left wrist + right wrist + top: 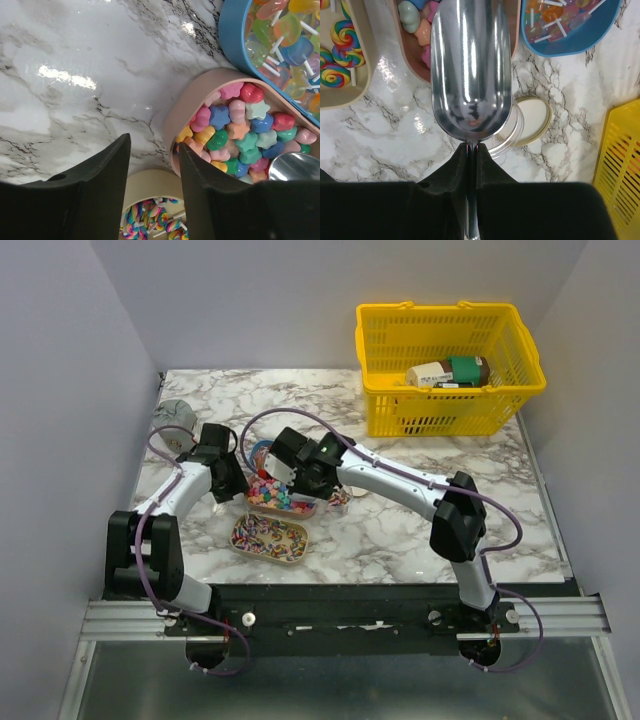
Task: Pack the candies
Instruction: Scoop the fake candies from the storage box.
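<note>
The candies (240,135) are small star and flower shapes in pink, blue, green and yellow, heaped in a pink tray (175,117). My left gripper (155,142) is open at that tray's near corner, one finger over the candies and the other outside the rim. It holds nothing. In the top view it (232,488) sits left of the trays. My right gripper (471,147) is shut on the handle of a silver scoop (470,70). The scoop's bowl is empty and reaches over the pink tray's edge (415,65).
A beige tray (150,182) holds swirl lollipops and a blue tray (232,40) holds translucent ones. Under the scoop stands a clear jar (517,132) with its gold lid (535,117) beside it. A yellow basket (445,365) stands at the back right.
</note>
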Robot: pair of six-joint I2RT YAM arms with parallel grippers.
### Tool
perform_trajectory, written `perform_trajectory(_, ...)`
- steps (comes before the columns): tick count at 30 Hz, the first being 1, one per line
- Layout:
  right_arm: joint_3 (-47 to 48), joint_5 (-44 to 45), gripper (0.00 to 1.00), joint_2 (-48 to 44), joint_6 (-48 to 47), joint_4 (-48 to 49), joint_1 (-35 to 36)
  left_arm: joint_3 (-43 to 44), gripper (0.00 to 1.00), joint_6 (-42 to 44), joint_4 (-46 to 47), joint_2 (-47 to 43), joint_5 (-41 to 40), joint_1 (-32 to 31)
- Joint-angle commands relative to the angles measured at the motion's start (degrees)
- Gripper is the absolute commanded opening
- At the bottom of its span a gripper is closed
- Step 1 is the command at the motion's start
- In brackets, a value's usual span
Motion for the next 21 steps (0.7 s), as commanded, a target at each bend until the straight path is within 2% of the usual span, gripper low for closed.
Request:
perform_trajectory(1,-0.33,2.07,0.01,2.13,-1.24,-1.37,0.93,2.37,0.5,0.98,-0.69,3.06,0.43,-0.19)
perform_trajectory(10,0.89,2.95,0.01,3.44,-1.85,0.65,1.02,2.12,0.45,1.59,0.62,4.03,3.24,-1.42)
perform_trajectory(21,2.83,0.84,0.01,6.96,-2.47,2.41,0.93,1.32,0.25,1.5,0.63,4.3,3.33,-3.62)
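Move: The pink candy box is centred about 9 cm right of the left fingers, level with them and some 3 cm lower; its left rim is only 1–2 cm away. From the right hand, which holds the scoop, the box's middle is about 8 cm left, 1 ahead, 9 below. From that hand the blue box is 7 left and 9 ahead, the cream box 10 left and 8 back, the clear jar 3 right and 1 ahead. The pink box's left rim comes between the left fingers as that hand sinks 1 cm, then slides about 2.5 cm right and narrows its gap by roughly half, one finger outside and one over the candies. The right hand keeps its grip on the scoop and lowers it about 2 cm in two short steps, easing left and slightly forward at the end, so that the scoop's tip pushes in among the candies. ##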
